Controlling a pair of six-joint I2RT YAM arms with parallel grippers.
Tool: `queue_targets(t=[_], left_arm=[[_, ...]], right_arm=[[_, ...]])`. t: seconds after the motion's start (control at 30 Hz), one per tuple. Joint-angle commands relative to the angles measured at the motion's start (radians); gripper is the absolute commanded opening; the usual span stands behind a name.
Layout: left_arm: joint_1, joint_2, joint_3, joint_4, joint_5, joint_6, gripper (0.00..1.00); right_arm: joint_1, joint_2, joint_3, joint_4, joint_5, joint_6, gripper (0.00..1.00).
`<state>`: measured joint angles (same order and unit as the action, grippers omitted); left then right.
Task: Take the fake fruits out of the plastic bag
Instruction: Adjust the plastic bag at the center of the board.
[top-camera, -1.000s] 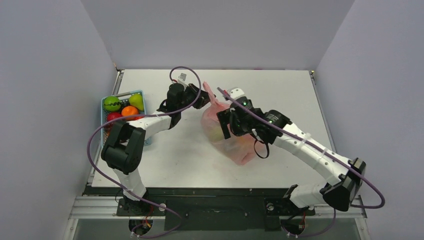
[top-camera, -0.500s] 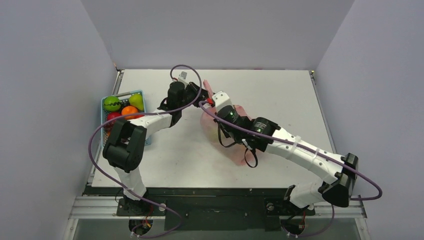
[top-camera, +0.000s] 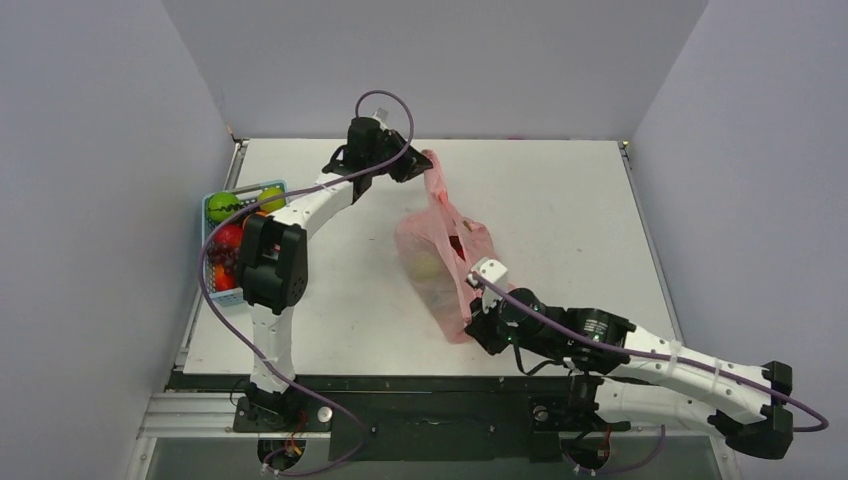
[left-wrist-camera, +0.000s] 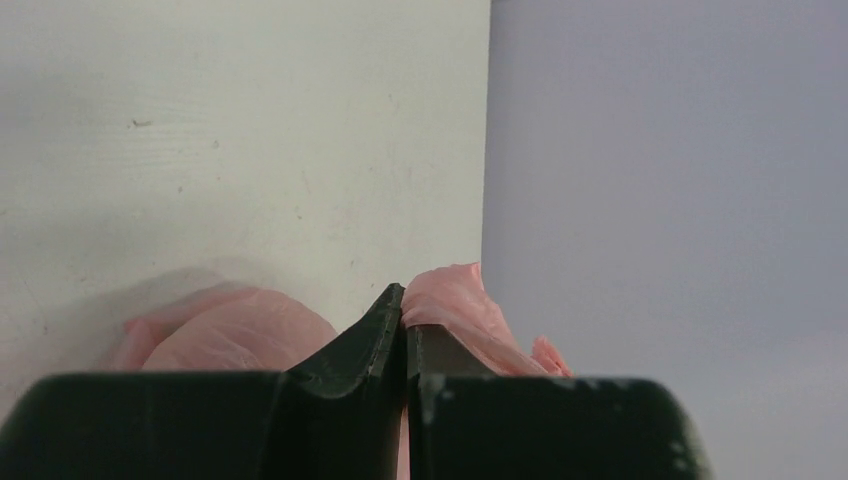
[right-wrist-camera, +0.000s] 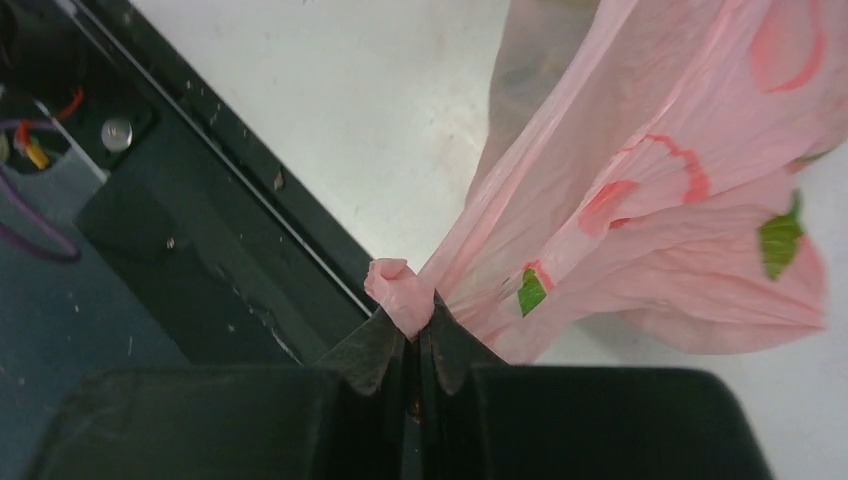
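Note:
The pink plastic bag (top-camera: 446, 262) is stretched across the table between my two grippers. My left gripper (top-camera: 418, 165) is shut on its far handle (left-wrist-camera: 455, 305) near the back of the table. My right gripper (top-camera: 470, 325) is shut on a bunched corner of the bag (right-wrist-camera: 400, 290) near the front edge. A yellowish-green fruit (top-camera: 424, 266) shows faintly through the bag's film. The other fruits inside are hidden.
A light-blue slatted basket (top-camera: 212, 199) at the left edge holds a green striped ball (top-camera: 222, 207), an orange and red fruits; the left arm crosses over it. The table's dark front rail (right-wrist-camera: 190, 180) lies just beside the right gripper.
My right gripper moved from the bag's top down toward the front edge, pulling a corner of the bag. My left gripper moved farther back and up with the handle, stretching the bag.

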<state>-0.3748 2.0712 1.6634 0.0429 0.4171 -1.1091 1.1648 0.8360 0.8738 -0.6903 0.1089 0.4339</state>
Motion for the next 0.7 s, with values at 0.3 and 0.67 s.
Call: queue_targets(t=[0.3,0.67], left_arm=[[0.021,0.016,0.230,-0.336,-0.058,0.254,0.28],[0.093,-0.543,-0.348,-0.391,-0.142,0.510,0.58]], right_arm=[[0.075,0.021,-0.153,0.138,-0.235,0.129,0.00],[0.074,-0.032,-0.162,0.178,-0.030,0.165,0.00]])
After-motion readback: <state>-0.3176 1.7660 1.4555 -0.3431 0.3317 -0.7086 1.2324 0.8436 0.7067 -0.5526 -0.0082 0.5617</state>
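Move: Both hands hold the plastic bag by opposite ends. Its body lies roughly 19 cm back, 3 cm right and 12 cm below the left hand, and about 21 cm ahead, 5 cm left and 11 cm below the right. From the left hand, the red fruit in the bag's mouth is some 16 cm back, 5 cm right and 9 cm down; the fruit basket is about 43 cm left, 8 cm back and 13 cm down. The left fingers, still pinching the far handle, first ease down about 3 cm, then open to a little over half and give up their pinch. That hand then swings back and left, about 8 cm each way from its start, rolling its left side up some 20 degrees. The right hand keeps its pinch on the near end, drawing down and back towards the board's near edge, then holds. ##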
